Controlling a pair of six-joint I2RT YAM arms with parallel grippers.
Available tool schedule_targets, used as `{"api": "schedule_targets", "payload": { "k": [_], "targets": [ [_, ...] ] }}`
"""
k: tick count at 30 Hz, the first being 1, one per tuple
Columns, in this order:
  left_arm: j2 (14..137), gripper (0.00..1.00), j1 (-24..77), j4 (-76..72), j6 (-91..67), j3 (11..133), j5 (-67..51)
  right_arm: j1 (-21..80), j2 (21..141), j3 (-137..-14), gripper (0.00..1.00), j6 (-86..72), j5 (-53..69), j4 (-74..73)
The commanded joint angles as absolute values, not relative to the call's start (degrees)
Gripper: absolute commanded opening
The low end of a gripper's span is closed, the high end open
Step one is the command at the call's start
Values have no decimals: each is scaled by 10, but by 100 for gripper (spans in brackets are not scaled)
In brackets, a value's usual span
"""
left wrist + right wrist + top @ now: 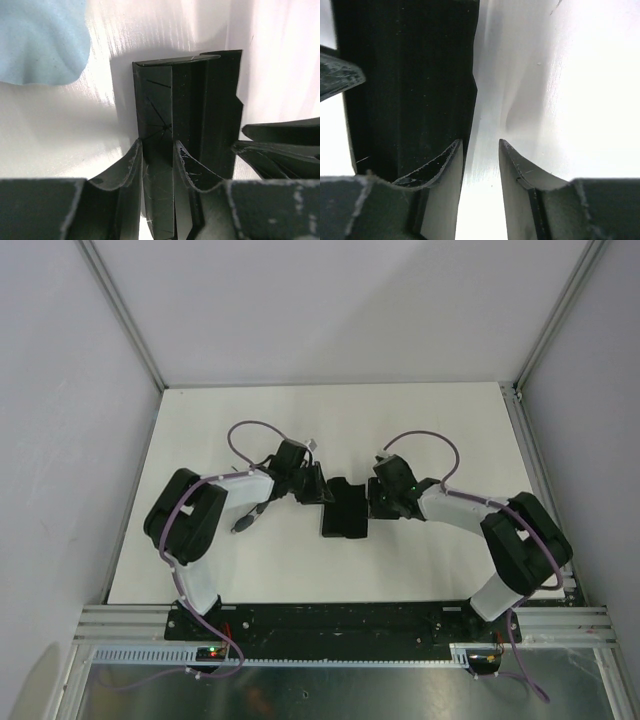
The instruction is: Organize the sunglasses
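A black rectangular case [345, 508] lies in the middle of the white table, between both arms. My left gripper [312, 486] reaches it from the left and is shut on a thin upright wall of the case [157, 190], which stands pinched between the fingers [127, 170]. My right gripper [378, 498] sits at the case's right side. In the right wrist view it [479, 144] is open, with only bare table in the gap, and its left finger [445, 165] lies against the case's edge [410, 75]. The sunglasses lie on the table at the left, partly under the left arm.
A light blue cloth [40, 40] lies on the table at the upper left of the left wrist view. The right gripper's fingertips [280, 136] show at that view's right edge. Grey walls with metal posts [120, 310] enclose the white table [440, 430].
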State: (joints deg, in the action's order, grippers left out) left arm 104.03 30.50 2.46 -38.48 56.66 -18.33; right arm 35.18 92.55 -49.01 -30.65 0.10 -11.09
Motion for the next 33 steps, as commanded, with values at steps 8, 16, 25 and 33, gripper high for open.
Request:
{"api": "schedule_targets", "payload": {
  "k": [8,16,25,33],
  "targets": [
    [1052,19,316,66,-359,604,-179,351,818,-562,29,-243,38,-188],
    [1056,21,322,88,-357,624,-165,368,819,-577,1,-243,76,-157],
    [1069,23,327,101,-353,632,-149,360,890,-513,0,-275,44,-118],
    [1076,22,326,108,-349,639,-142,330,963,-470,0,-282,43,-72]
  ]
}}
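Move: The left hand already pinches the upright left side of the open black case, whose middle lies about 4 cm to its right, 2 cm back and 2 cm lower; the blue cloth lies some 7 cm ahead and 5 cm to its left. The right hand, fingers parted, is low at the case's right edge, the case's middle about 5 cm to its left, level fore and aft and 1 cm lower. The sunglasses lie roughly 26 cm to its left and 1 cm ahead. From the case's right edge the right hand lifts about 9 cm, easing some 3 cm left and shutting its parted fingers on nothing, then drops straight back as a closed tip onto the outer edge of the right flap, ending about 1 cm nearer the base and 1 cm lower than it began. The left hand keeps its pinch on the case's left side meanwhile and eases that side just under 1 cm to the right, towards the other hand. ##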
